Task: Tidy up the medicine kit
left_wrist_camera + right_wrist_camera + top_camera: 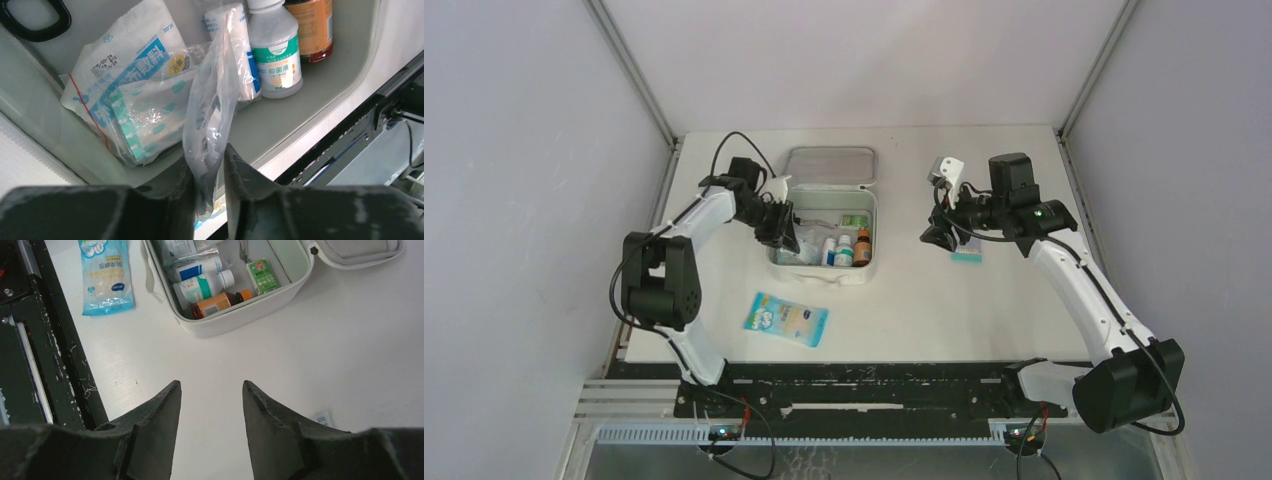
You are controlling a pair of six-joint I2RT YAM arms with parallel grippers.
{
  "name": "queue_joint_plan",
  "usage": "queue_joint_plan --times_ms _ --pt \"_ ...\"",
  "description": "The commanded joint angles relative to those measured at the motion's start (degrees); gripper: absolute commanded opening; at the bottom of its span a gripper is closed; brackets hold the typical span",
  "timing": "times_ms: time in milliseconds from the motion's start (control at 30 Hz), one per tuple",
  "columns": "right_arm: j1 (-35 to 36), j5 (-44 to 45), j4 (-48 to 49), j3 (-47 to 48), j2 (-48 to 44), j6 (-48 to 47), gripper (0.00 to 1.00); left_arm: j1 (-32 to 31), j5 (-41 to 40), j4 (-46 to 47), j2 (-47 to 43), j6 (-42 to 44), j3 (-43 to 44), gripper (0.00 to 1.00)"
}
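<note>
The medicine kit [822, 275] lies open mid-table, its grey mesh lid [830, 166] folded back. My left gripper [779, 232] reaches into its left side. In the left wrist view a clear plastic bag [212, 100] hangs between the fingers of that gripper [207, 157]; it leans on the left finger, with a narrow gap to the right one. Blue-printed packets [125, 85], a white bottle [276, 55] and an amber bottle [310, 25] lie on the kit's floor [300, 115]. My right gripper [936, 236] hovers open right of the kit [240, 320], nothing between its fingers [210, 385].
A blue-and-white flat packet [786, 318] lies on the table in front of the kit, also in the right wrist view [106, 275]. A small teal-edged packet [967, 256] rests under the right arm. The black base rail [864, 385] runs along the near edge.
</note>
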Motion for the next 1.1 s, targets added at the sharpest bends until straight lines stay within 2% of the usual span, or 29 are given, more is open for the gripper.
queue_joint_plan --times_ms 0,200,400,567,833,933,1067 --pt "-0.15 0.32 1.63 0.01 -0.5 -0.69 0.48 0.53 -0.91 -1.59 -1.16 -0.23 0.24 0.32" --pt "-0.37 1.53 1.8 -1.02 -0.49 -0.54 0.48 0.53 -3.98 -2.27 -3.85 1.54 0.69 0.49" --pt "-0.59 2.74 1.89 -1.66 -0.76 -0.31 0.49 0.54 -7.31 -2.74 -7.06 3.38 1.29 0.6" --pt "-0.59 5.32 2.34 -2.0 -0.93 0.09 0.5 0.46 -11.06 -1.81 -9.9 4.83 1.39 0.64" --pt "-0.61 7.75 2.94 -2.53 -0.67 1.22 0.5 -1.85 -15.34 5.88 -13.27 6.16 -1.42 0.71" --pt "-0.61 8.95 3.09 -2.72 -0.54 1.18 0.51 -3.98 -15.67 7.8 -12.64 6.06 -2.21 0.72" --pt "-0.72 15.27 4.12 -2.9 0.38 2.51 0.51 -6.51 -15.9 9.29 -9.93 6.01 -1.57 0.72"
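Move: The left hand still holds the clear bag upright in the near left corner of the box, the bag's resting place about 2 cm to its right and 5 below. The white bottle stands some 10 cm to the right of that hand and the brown bottle 13, both level with it; the blue pack lies 14 cm back. For the right hand, the packet lies roughly 6 cm ahead, 7 to its right and 21 below. Left hand opens, freeing the bag, then rises about 5 cm; right hand sinks and moves right towards packet. ##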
